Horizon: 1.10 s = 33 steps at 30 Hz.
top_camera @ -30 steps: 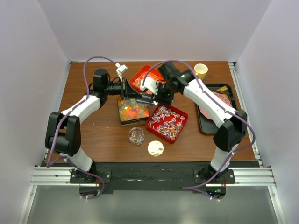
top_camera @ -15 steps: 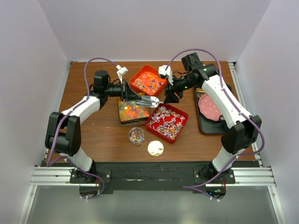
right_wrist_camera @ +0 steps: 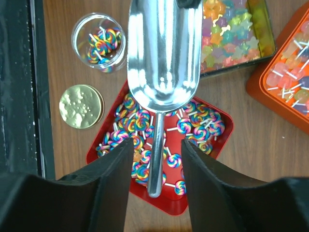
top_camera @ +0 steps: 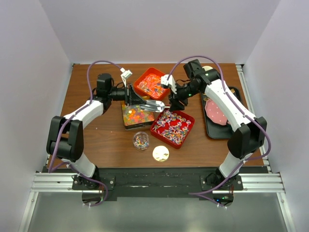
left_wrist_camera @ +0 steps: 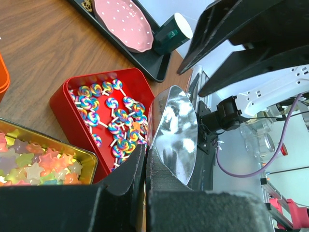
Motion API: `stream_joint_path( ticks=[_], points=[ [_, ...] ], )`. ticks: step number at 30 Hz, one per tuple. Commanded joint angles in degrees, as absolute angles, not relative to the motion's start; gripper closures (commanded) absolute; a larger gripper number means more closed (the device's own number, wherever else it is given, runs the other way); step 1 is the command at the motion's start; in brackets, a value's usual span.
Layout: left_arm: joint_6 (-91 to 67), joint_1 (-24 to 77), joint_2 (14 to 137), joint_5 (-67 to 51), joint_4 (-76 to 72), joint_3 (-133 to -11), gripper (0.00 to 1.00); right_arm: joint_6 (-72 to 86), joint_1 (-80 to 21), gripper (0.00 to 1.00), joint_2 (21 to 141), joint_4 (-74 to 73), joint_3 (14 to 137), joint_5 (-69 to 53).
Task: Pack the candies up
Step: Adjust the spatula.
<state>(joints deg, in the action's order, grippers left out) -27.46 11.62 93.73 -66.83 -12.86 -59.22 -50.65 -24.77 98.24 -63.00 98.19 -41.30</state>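
My left gripper (top_camera: pixel 145 102) is shut on the rim of a shiny metal scoop (top_camera: pixel 156 105) and holds it above the trays. The left wrist view shows the jaws (left_wrist_camera: pixel 146 154) pressed together on the scoop bowl (left_wrist_camera: pixel 174 130). My right gripper (top_camera: pixel 173 102) is open, and its fingers (right_wrist_camera: pixel 113 183) stand either side of the scoop's handle (right_wrist_camera: pixel 156 159) without touching it. Below lies a red tray (top_camera: pixel 189 126) of swirled lollipop candies (right_wrist_camera: pixel 137 118). A gold tin (top_camera: pixel 126 122) holds star gummies (right_wrist_camera: pixel 227 29). An orange tray (top_camera: pixel 145 77) holds small lollipops on white sticks (right_wrist_camera: pixel 289 53).
A glass jar (top_camera: pixel 141 140) with a few swirled lollipops stands near the front, with the round gold lid (top_camera: pixel 161 153) beside it. A black tray (top_camera: pixel 212 130) with the pink dotted plate (top_camera: pixel 218 110) lies to the right. A paper cup (top_camera: pixel 208 69) stands at the back.
My right arm drew back to the right from over the orange tray, then came in a little toward the scoop's handle. The left arm and the scoop stayed put.
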Motion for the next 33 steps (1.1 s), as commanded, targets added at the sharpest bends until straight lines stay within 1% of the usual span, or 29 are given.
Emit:
stream_joint_path(
  ticks=[1,3,5,7,10,11,12,13,14,15,16,17,18,20,23,24,25,27,28,30,31,33],
  points=[
    [-28.3,11.0,91.3,-68.5,-15.7,-58.9,1.0,-50.7,-25.0,0.57,99.4,-59.7,98.0,-40.0],
    [-28.2,10.9,91.2,-68.5,-15.6,-58.7,1.0,-50.4,-25.1,0.63,99.8,-59.4,98.1,-40.2],
    [-28.2,10.8,91.0,-68.4,-15.7,-58.4,1.0,-50.5,-25.4,0.66,99.9,-59.3,97.8,-39.5],
    [-28.3,10.7,91.0,-68.5,-15.7,-58.3,1.0,-51.7,-25.9,0.67,99.9,-59.6,97.6,-38.5],
    [-28.3,10.5,90.9,-68.4,-15.8,-58.1,1.0,-52.2,-26.5,0.74,99.9,-59.8,97.4,-38.3],
    [-28.3,10.4,91.0,-68.4,-15.8,-58.1,1.0,-52.2,-26.5,0.8,100.0,-59.7,97.5,-38.3],
    [-28.4,10.4,90.9,-68.2,-15.8,-58.0,1.0,-52.2,-26.9,0.83,100.1,-59.7,97.5,-38.5],
    [-28.4,10.3,91.0,-68.0,-15.8,-57.8,1.0,-52.3,-27.1,0.91,100.2,-59.7,97.7,-38.4],
    [-28.5,9.8,91.0,-67.5,-15.6,-57.7,1.0,-52.3,-27.2,0.95,100.4,-59.8,98.2,-38.1],
    [-28.4,9.5,90.8,-65.2,-15.2,-57.7,0.93,-52.2,-27.8,1.0,100.7,-59.9,98.7,-37.7],
    [-28.2,9.0,90.7,-63.9,-13.6,-57.6,0.84,-52.2,-28.0,1.0,101.0,-60.0,99.9,-37.2],
    [-28.0,7.8,90.3,-62.6,-12.8,-57.6,0.74,-52.4,-28.2,1.0,101.2,-60.2,100.7,-35.8],
    [-27.5,7.0,89.9,-59.2,-11.6,-57.7,0.59,-53.6,-28.6,1.0,102.3,-60.9,101.9,-34.6],
    [-26.3,3.8,88.3,-55.6,-7.7,-57.6,0.51,-55.9,-28.7,1.0,104.2,-64.7,106.9,-32.3],
    [-26.1,0.0,84.7,-48.8,-4.2,-55.5,0.47,-60.7,-28.9,1.0,108.8,-70.1,115.6,-26.6],
    [-25.8,-1.7,83.6,-42.9,-1.1,-54.0,0.46,-62.6,-29.3,1.0,109.9,-71.1,117.8,-23.4],
    [-25.4,-2.9,81.1,-39.5,1.7,-53.4,0.45,-63.8,-29.7,1.0,112.7,-73.3,122.0,-21.2],
    [-25.6,-3.3,79.0,-31.3,5.3,-50.5,0.42,-68.2,-31.8,1.0,115.6,-75.3,125.9,-16.3],
    [-27.0,-3.7,77.0,-29.5,7.6,-49.2,0.42,-69.7,-32.9,1.0,118.3,-77.2,129.1,-10.3],
    [-29.9,-4.0,75.2,-27.3,9.1,-45.0,0.42,-73.1,-35.1,1.0,120.1,-77.3,130.9,-5.4],
    [-33.2,-4.3,73.9,-27.5,9.1,-43.5,0.42,-74.0,-36.0,1.0,120.9,-76.7,131.8,-0.2],
    [-36.5,-4.5,72.6,-28.7,7.7,-39.1,0.43,-77.1,-38.4,1.0,124.0,-77.3,133.1,5.3]
  ],
)
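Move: The spatula's handle lies between the right hand's open fingers, its middle about 1 cm ahead, 2 cm left and 2 cm below. From the right hand, the lollipop tray is roughly 5 cm back, 2 cm right; the gummy tray 3 cm ahead, 15 cm left; the orange tray 20 cm ahead, 8 cm left, all some 18 cm below. From the left hand, still gripping the scoop end, the handle is about 10 cm right, 2 cm back, 1 cm below. Right pinches the spatula handle; left lets go, withdrawing about 15 cm left; right carries spatula some 10 cm forward. ##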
